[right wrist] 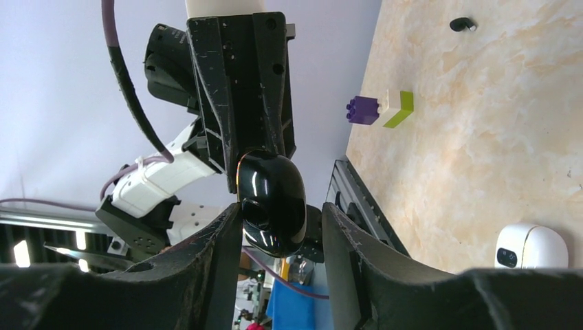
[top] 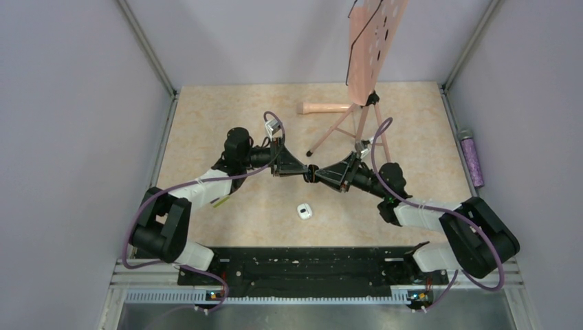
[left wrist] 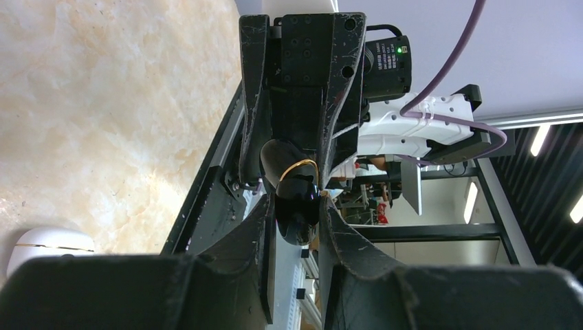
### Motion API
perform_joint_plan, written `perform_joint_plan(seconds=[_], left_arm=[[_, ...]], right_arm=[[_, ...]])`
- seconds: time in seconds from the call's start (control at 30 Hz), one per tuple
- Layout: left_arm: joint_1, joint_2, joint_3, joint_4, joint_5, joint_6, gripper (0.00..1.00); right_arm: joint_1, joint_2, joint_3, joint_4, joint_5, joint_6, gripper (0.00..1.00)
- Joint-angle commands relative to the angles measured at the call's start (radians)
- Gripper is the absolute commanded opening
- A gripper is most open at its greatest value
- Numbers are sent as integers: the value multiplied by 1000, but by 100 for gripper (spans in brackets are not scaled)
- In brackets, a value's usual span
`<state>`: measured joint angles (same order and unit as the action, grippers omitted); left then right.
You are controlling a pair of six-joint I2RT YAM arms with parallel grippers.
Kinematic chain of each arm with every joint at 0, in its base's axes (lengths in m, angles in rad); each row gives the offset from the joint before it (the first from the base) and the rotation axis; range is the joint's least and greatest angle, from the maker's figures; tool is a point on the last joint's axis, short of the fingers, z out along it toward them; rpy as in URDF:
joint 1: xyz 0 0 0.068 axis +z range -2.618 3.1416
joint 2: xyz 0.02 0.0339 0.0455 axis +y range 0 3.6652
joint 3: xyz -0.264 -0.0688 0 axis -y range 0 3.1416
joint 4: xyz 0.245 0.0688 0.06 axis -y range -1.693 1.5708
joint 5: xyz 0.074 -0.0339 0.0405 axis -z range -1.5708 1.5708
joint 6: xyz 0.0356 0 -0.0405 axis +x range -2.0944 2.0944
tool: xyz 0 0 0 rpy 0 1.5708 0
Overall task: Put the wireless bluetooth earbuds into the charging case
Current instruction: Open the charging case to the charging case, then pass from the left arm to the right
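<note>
My two grippers meet tip to tip above the middle of the table. The left gripper point(top: 306, 171) point(left wrist: 297, 206) is shut on a glossy black charging case. The right gripper point(top: 316, 174) point(right wrist: 282, 213) stands open around the same case, which touches one finger and leaves a gap to the other. The white charging case point(top: 304, 211) point(right wrist: 533, 246) point(left wrist: 48, 244) lies on the table below them, nearer the bases. A small black stubby piece point(right wrist: 462, 24), perhaps an earbud, lies far off on the table.
A purple-and-yellow block point(right wrist: 379, 108) lies on the table under the left arm. A tripod point(top: 350, 127) carrying a pink perforated board point(top: 375, 41) stands at the back right. A purple bottle point(top: 471, 159) lies along the right wall.
</note>
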<state>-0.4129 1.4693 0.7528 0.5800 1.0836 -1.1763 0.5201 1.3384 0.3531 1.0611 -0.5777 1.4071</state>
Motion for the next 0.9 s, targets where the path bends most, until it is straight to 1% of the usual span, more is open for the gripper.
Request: perform_joint_plan(seconds=[0.0,0.23,0.4,0.5,0.6,0.87], left_arm=[[-2,-10,23,55,34,-3,0],[0,-6,36,26,43,13,0],[2,7,40,15,50,19,0],[2,12,42,14,53,22,0],[2,13,46,14,57,22,0],[0,15,59,18,77,14,0]], right_arm=[[-15,-16,-12,-27,29,-29,45],[-32,-85,-22,-120,41,-68,49],[-41,-136,8,-212,25,-132,58],[-42,-150,32,-251,6,-174,61],[-42,-142,61,-257,-26,-202,62],[-31,-37,134,-184,-154,-226,64]])
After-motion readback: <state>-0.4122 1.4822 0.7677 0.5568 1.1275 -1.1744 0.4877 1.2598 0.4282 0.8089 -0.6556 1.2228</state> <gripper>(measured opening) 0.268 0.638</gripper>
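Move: The left fingers hold the black charging case right at their tips, its middle about 1 cm to the right of that hand's point. From the right hand it lies some 2 cm to the left and 1 cm ahead, level, between the parted fingers. The white case lies on the table 15 cm below the left hand, about 6 cm back and 1 cm to its left; the tripod's black foot stands 13 cm ahead of that hand, 1 cm right, and equally low. Down and to the right at first, about 1.5 cm each way, the right hand dips at the black case, then comes back up and left almost to where it started, rolling and tilting by under 10 degrees. Its fingers spread plainly wider around the case and its lid, while the left hand stays put and keeps its pinch on the body. ##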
